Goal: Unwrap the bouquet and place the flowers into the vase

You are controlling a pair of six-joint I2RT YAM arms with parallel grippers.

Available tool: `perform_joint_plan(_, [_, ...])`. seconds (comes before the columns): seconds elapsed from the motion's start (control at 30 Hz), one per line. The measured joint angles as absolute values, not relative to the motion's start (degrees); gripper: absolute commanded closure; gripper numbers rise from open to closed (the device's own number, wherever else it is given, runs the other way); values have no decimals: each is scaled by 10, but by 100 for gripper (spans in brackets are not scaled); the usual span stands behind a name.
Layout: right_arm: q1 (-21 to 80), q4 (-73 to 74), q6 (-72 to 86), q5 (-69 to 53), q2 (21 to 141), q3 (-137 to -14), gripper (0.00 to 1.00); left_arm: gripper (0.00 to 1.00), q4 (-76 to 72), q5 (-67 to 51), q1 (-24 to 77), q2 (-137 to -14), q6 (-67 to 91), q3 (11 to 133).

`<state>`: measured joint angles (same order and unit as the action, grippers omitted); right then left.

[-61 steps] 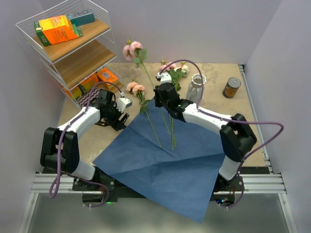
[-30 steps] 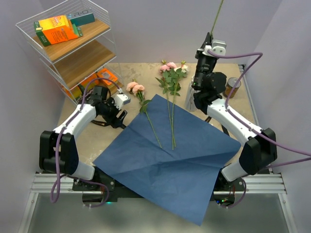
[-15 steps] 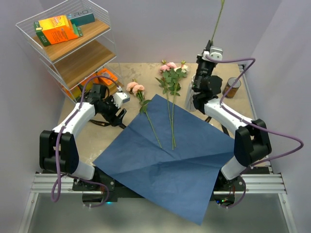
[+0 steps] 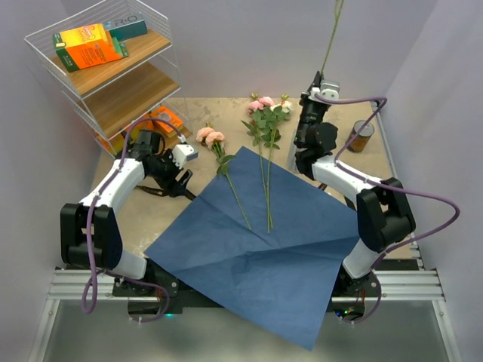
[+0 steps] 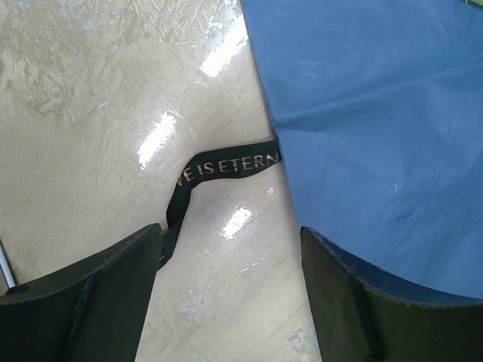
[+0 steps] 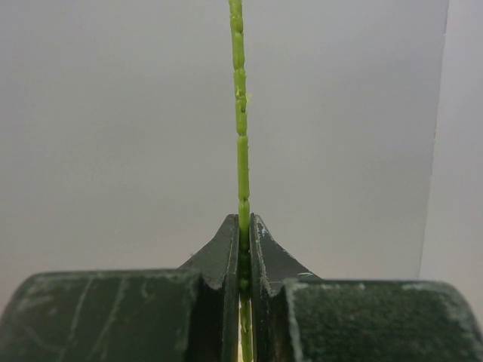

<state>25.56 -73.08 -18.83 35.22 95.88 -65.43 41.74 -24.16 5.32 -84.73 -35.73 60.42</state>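
Note:
The blue paper [image 4: 264,241] lies unfolded and flat on the table. On its far part rest three flowers [image 4: 266,170] with pink and white heads [image 4: 211,136]. My right gripper [image 4: 315,84] points up at a slant, shut on the thin green stem [image 6: 240,113] of a fourth flower, which runs up out of the top view [image 4: 330,34]; its head is out of view. The vase [image 4: 292,156] is mostly hidden behind my right arm. My left gripper [image 4: 178,172] hovers open over the table by the paper's left edge [image 5: 377,113], above the black ribbon [image 5: 226,166].
A brown jar with a metal lid [image 4: 361,136] stands at the far right. A white wire shelf [image 4: 113,83] with orange and green boxes fills the far left corner. Orange boxes [image 4: 162,117] lie at its foot.
The right arm lifted a flower off the paper and swung it upright by the vase; lately its elbow drew in. The left gripper rose slightly, still open.

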Motion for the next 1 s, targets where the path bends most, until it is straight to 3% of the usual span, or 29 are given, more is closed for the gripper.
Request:
perform_joint_plan(0.33, [280, -736, -183, 366, 943, -537, 100, 21, 417, -253, 46, -847, -358, 604])
perform_joint_plan(0.5, [286, -735, -180, 368, 892, -493, 85, 21, 417, -254, 46, -847, -358, 604])
perform_joint_plan(0.6, [289, -736, -175, 369, 854, -472, 57, 21, 417, -254, 46, -847, -357, 604])
perform_joint_plan(0.63, [290, -738, -172, 368, 845, -468, 37, 21, 417, -254, 46, -847, -357, 604])
perform_joint_plan(0.7, [293, -736, -166, 367, 823, -462, 32, 21, 417, -254, 46, -847, -356, 604])
perform_joint_plan(0.83, [294, -713, -159, 363, 797, -461, 11, 21, 419, -255, 46, -847, -356, 604])
perform_joint_plan(1.0, [293, -634, -143, 343, 783, -462, 8, 21, 426, -258, 46, -846, -356, 604])
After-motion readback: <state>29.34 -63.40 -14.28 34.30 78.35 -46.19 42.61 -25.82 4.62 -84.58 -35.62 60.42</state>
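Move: The long-stemmed pink flower is already pinched in the right hand, standing upright. The vase it goes into is practically straight below, no more than 1 cm to the right, its middle some 28 cm down. The brown jar stands about 20 cm to the right and 8 cm farther out; the loose roses' blossoms lie about 9 cm left and 17 cm ahead, both at table level. From the left hand the vase is about 36 cm right and 15 cm ahead, roughly level. The flower's stem is lowered by the right hand about 7.5 cm straight down into the vase; then the fingers let go, opening wide while the hand backs off some 5 cm towards its base and rises about 4 cm, away from over the mouth. A small dip ends it, the fingers having tipped down only slightly overall. ##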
